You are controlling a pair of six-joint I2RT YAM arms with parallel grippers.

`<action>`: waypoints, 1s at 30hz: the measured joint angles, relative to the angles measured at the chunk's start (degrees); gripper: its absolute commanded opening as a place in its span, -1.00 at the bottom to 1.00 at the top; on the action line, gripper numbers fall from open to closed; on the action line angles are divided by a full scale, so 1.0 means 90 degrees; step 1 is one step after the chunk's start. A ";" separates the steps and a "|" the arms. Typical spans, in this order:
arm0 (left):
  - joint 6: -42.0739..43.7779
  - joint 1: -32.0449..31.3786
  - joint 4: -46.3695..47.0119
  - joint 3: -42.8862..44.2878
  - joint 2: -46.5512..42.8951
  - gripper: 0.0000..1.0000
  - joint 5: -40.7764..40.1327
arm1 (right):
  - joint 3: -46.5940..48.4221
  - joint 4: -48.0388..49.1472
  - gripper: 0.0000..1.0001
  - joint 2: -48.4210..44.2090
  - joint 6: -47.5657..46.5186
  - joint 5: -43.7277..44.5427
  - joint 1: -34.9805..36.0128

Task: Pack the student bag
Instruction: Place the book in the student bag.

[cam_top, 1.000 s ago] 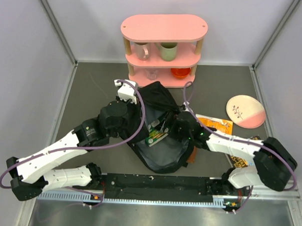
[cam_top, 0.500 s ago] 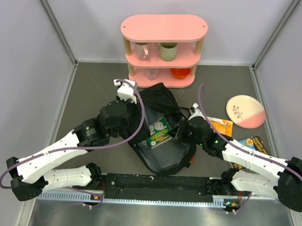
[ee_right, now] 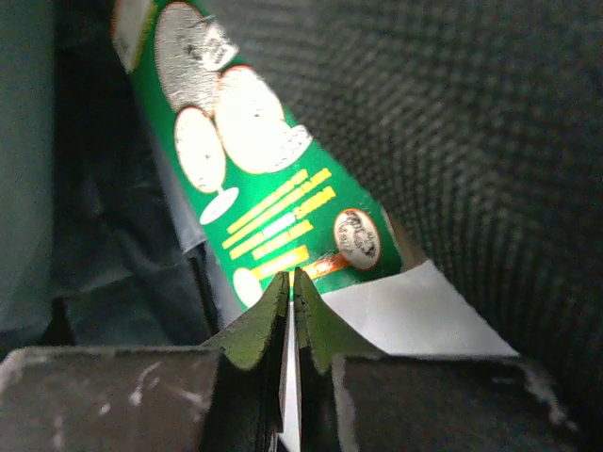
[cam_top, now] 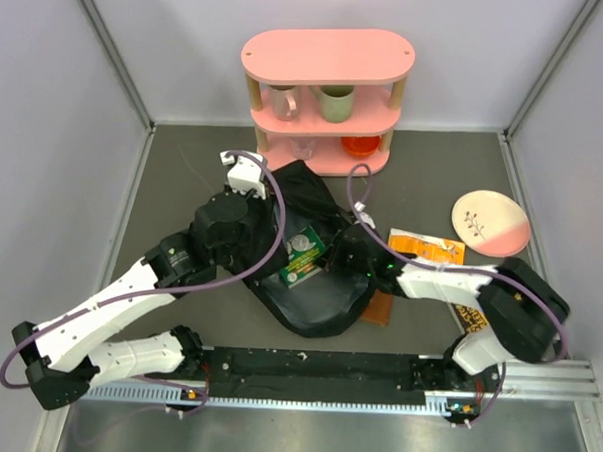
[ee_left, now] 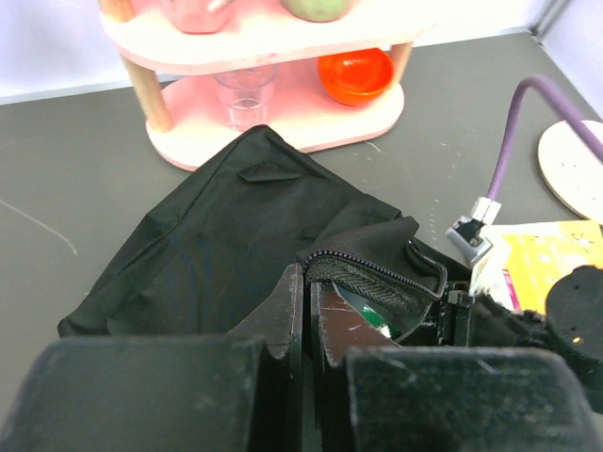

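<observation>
The student bag [cam_top: 313, 302] is a black backpack lying in the middle of the table with its zipper mouth open. My left gripper [cam_top: 273, 235] is shut on the zipper rim [ee_left: 377, 275] and holds the mouth up; the bag's body [ee_left: 217, 226] stretches ahead of it. A green booklet [cam_top: 302, 253] lies tilted in the opening, half inside. My right gripper [cam_top: 330, 255] is shut, and its fingertips [ee_right: 273, 297] touch the lower edge of the green booklet [ee_right: 264, 188], inside the bag fabric [ee_right: 490, 141].
A pink shelf [cam_top: 327, 57] stands at the back with mugs, a glass [ee_left: 243, 89] and an orange bowl [ee_left: 355, 75]. To the right are a pink-and-white plate [cam_top: 490, 222], an orange booklet [cam_top: 429, 249] and a dark booklet [cam_top: 475, 317]. A brown item [cam_top: 380, 308] lies beside the bag.
My right gripper went from open to shut, drew back to the right, then returned left against the green booklet. Bag and booklet shifted a little left; my left arm moved slightly up-left.
</observation>
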 measured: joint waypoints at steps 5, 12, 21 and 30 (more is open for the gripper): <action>0.0124 0.0731 -0.0119 0.0000 -0.0022 -1.00 0.0226 | 0.0656 0.0430 -0.95 0.1207 0.0131 0.0109 0.0221; 0.0296 0.1173 -0.0299 -0.0015 -0.0248 -1.00 0.0583 | 0.0500 0.0478 -0.40 0.0670 -0.0061 0.0160 0.0381; 0.0369 0.1251 -0.0282 -0.0384 -0.0549 -0.73 0.1222 | 0.0051 -0.0617 0.50 -0.2856 -0.0942 0.0702 0.0379; -0.0134 0.1258 -0.0323 -0.0561 -0.0656 0.65 0.2521 | -0.0228 -0.2737 0.81 -0.4677 -0.1161 0.1341 -0.2084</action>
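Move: The book lies tilted inside the open student bag, its middle about 7 cm left of the right hand, some 2 cm ahead and 2 cm lower, with the shut fingertips at its near right end. From the right hand, the brown wallet is roughly 12 cm right and 11 cm back, and the yellow book 23 cm right and 2 cm ahead. For the left hand, holding the flap high, the book is about 5 cm right, level, and 26 cm below. Leftward and slightly down, the right hand's shut fingertips push the book about 4 cm deeper under the flap, then rise out of the bag some 17 cm, opening and tipping up, and swing over 20 cm right towards the yellow book, turning clockwise. The left hand, still pinching the flap, goes about 5 cm left and a little forward, then comes back right and backward, sinking slightly as its fingers open wide. ##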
